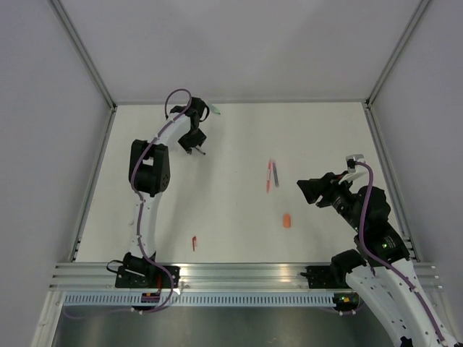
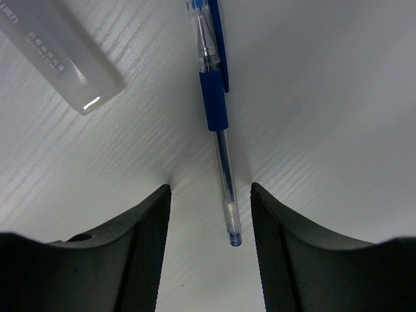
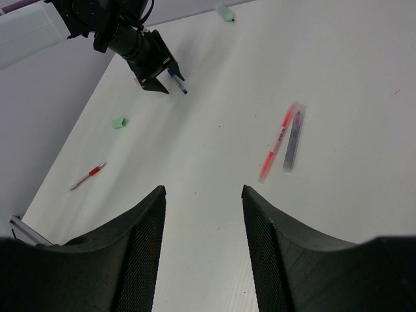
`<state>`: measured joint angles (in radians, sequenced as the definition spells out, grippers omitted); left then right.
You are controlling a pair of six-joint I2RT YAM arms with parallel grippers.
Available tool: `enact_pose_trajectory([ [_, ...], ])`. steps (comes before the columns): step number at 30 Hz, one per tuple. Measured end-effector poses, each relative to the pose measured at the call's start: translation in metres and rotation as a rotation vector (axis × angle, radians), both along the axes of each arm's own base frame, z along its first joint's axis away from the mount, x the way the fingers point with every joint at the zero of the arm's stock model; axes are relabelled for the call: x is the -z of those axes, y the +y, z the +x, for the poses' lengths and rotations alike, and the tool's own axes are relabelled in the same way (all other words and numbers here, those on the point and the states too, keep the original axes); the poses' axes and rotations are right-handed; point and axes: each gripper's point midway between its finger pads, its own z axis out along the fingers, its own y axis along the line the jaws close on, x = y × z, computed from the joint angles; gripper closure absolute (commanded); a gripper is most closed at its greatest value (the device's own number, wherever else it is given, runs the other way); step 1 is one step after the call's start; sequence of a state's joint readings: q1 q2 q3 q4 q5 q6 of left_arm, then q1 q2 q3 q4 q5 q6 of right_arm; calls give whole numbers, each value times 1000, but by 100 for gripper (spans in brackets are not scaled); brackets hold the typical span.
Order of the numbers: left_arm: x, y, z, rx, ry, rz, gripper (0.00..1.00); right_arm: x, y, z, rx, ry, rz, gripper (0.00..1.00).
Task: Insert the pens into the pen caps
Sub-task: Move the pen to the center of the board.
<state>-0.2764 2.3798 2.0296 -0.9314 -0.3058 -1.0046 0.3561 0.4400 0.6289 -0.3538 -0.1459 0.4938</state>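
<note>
A blue pen [image 2: 221, 149] with a dark blue grip lies flat on the white table, its end between the fingers of my left gripper [image 2: 210, 188]. That gripper is open and touches nothing; it sits at the far left [image 1: 197, 148]. A salmon-red pen [image 1: 269, 176] and a dark grey pen [image 1: 275, 176] lie side by side mid-table. A small red pen [image 1: 194, 243] lies near the front. An orange pen cap [image 1: 287, 220] lies front right, a mint green cap [image 3: 118, 122] left. My right gripper [image 3: 203, 188] hovers open and empty at the right [image 1: 307, 189].
A clear plastic tube with printed text [image 2: 58, 52] lies left of the blue pen. Another green piece [image 1: 215, 110] rests by the back wall. Grey walls with metal rails [image 1: 94, 181] border the table on three sides.
</note>
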Motion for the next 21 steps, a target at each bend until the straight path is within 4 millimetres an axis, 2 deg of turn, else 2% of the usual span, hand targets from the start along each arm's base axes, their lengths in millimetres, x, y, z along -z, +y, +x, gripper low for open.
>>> enact_pose_trajectory([
  [2, -1, 1, 0, -2, -2, 6, 44, 0, 0, 0, 0, -1, 0, 44],
  [4, 0, 2, -1, -3, 7, 12, 50, 0, 0, 0, 0, -1, 0, 44],
  [5, 0, 3, -2, -4, 10, 16, 54, 0, 0, 0, 0, -2, 0, 44],
  [6, 1, 3, -3, -4, 13, 19, 63, -1, 0, 0, 0, -2, 1, 44],
  [9, 3, 4, -7, 1, 26, 27, 76, -1, 0, 0, -1, -3, 1, 44],
  [14, 4, -3, -17, 50, 8, 40, 87, -1, 1, -1, -7, -5, 3, 44],
  [18, 5, -30, -39, 173, -1, 60, 98, -3, 2, -3, -15, -11, 8, 44],
  [21, 5, -82, -64, 337, -15, 68, 98, -4, 2, -3, -15, -13, 9, 44],
])
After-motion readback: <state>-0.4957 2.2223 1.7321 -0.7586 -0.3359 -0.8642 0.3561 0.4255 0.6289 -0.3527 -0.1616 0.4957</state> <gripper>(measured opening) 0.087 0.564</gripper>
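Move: My left hand is open just above the board, straddling the clear rear end of the blue pen; the pen's middle lies about 3 cm ahead, 3 cm left and 1 cm below. A clear, orange-tipped piece lies some 10 cm left and 1 cm ahead; the green-ended piece about 17 cm ahead and 5 cm right. The red pen is roughly 22 cm right and 10 cm back. From my right hand the blue pen is some 31 cm ahead, 30 cm left and 24 cm below. I pinch the clear barrel near the blue pen's rear end with my left fingers, barely shifting as they close. Then, gathering speed, I sweep the pen low along the board, about 8 cm right and 6 cm back towards the middle and the red pen, turning the hand some 20 degrees clockwise. ##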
